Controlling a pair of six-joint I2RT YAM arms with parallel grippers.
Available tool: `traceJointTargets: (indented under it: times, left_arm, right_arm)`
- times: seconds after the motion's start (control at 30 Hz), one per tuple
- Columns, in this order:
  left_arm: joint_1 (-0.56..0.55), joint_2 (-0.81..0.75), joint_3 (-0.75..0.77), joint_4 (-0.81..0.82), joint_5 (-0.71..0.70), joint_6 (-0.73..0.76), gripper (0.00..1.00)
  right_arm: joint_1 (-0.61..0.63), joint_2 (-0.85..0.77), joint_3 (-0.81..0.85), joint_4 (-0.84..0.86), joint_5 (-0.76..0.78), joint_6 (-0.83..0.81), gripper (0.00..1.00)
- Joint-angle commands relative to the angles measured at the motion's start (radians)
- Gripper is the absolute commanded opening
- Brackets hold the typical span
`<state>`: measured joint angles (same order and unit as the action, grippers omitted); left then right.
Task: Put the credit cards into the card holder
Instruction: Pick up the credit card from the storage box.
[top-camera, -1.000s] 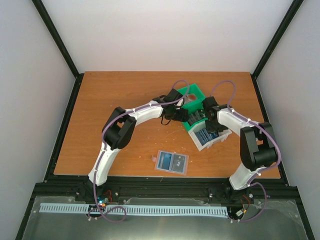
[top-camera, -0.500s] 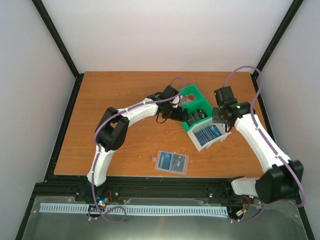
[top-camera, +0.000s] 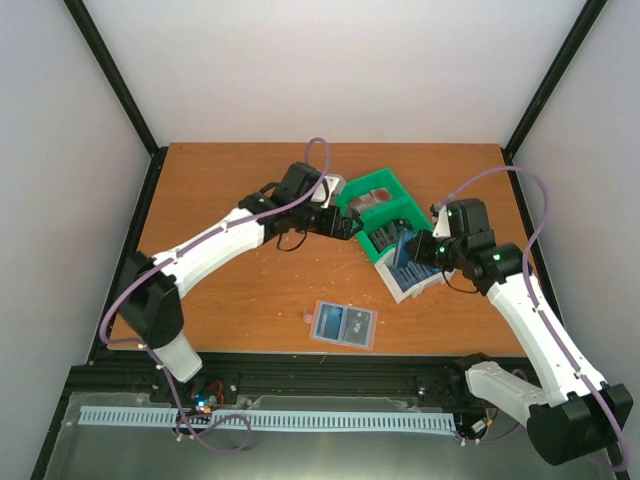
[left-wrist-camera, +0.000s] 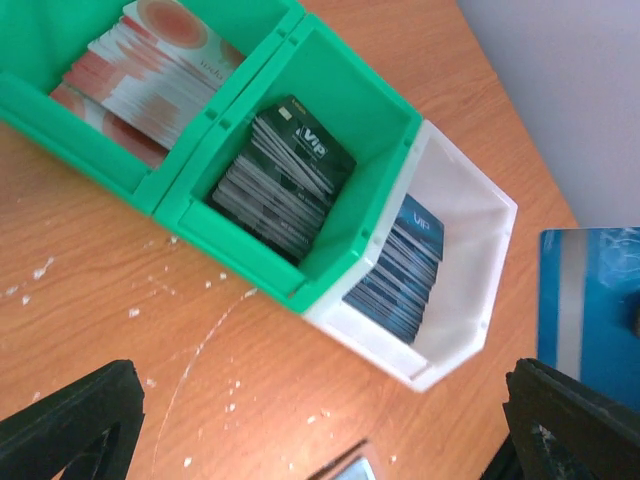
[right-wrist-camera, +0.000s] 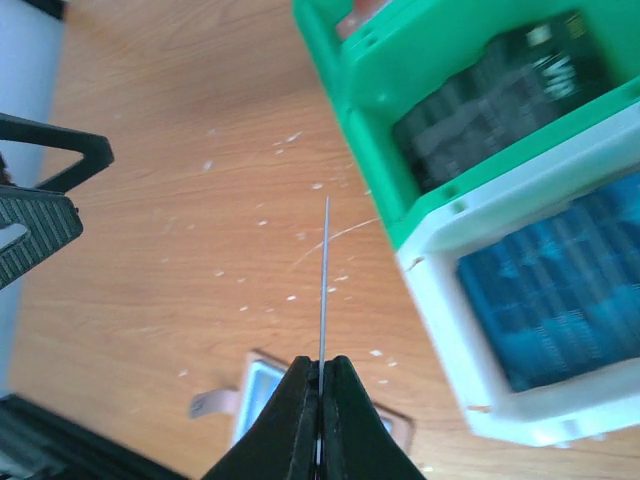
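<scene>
My right gripper (right-wrist-camera: 320, 375) is shut on one blue credit card (top-camera: 404, 250), seen edge-on as a thin line (right-wrist-camera: 324, 270) in the right wrist view. It hangs above the table beside the white compartment. The card holder (top-camera: 343, 325) lies open and flat near the front edge. My left gripper (top-camera: 347, 223) stands wide open and empty just left of the tray, with its fingertips (left-wrist-camera: 70, 425) at the bottom corners of the left wrist view. Red-and-white cards (left-wrist-camera: 140, 70), dark cards (left-wrist-camera: 285, 175) and blue cards (left-wrist-camera: 400, 270) fill the compartments.
The green-and-white compartment tray (top-camera: 372, 186) sits at an angle in the middle right of the wooden table. White crumbs and a scratch mark the wood (left-wrist-camera: 190, 350) in front of it. Black frame rails edge the table.
My right gripper has risen out of the white compartment with a blue card and swung to the left. My left gripper has opened fully and drawn back to the left of the tray.
</scene>
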<state>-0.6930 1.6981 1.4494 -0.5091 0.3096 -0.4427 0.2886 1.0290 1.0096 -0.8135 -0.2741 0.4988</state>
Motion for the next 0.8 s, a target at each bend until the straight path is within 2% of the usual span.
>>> traceJointTargets:
  times: [0.0,0.17,0.3,0.37,0.5,0.77]
  left_arm:
    - [0.011,-0.112,-0.090,0.035,0.024,-0.033,1.00]
    - [0.014,-0.236,-0.206,0.158,0.233,-0.109,1.00]
    - [0.012,-0.317,-0.335,0.330,0.385,-0.210,1.00]
    - [0.010,-0.345,-0.400,0.421,0.410,-0.259,1.00]
    - [0.003,-0.388,-0.500,0.494,0.419,-0.312,1.00]
    - [-0.050,-0.378,-0.581,0.637,0.536,-0.428,1.00]
  right_arm:
    - [0.004,-0.079,-0.103,0.163,-0.215,0.170,0.03]
    - [0.004,-0.138,-0.185,0.256,-0.313,0.217,0.03]
    - [0.004,-0.188,-0.280,0.402,-0.432,0.258,0.03]
    - [0.004,-0.220,-0.339,0.493,-0.488,0.291,0.03]
    - [0.004,-0.302,-0.442,0.637,-0.549,0.352,0.03]
    - [0.003,-0.430,-0.514,0.824,-0.590,0.489,0.03]
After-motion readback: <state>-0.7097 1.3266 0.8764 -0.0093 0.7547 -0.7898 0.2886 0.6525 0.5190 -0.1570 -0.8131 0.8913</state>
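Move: To the right of the open left gripper, about 10 cm off, 5 cm back and slightly lower, is the blue credit card, already pinched by the right hand. The left gripper, in turn, lies some 13 cm left of the right fingers and 5 cm ahead, about level. Some 20 cm below the right hand, the card holder lies 8 cm back and 14 cm left. The white compartment sits 5 cm ahead of the right hand, 3 cm right and 18 cm down. Drawing back over the table towards the robot, the two hands close in on each other. The left comes back about 12 cm, fingers still wide open, wrist rolling until they point nearly level to the right, at the card. Keeping its pinch on the card, the right goes some 6 cm back and as far left, rising a little late on and swinging its fingers up towards the left gripper. ##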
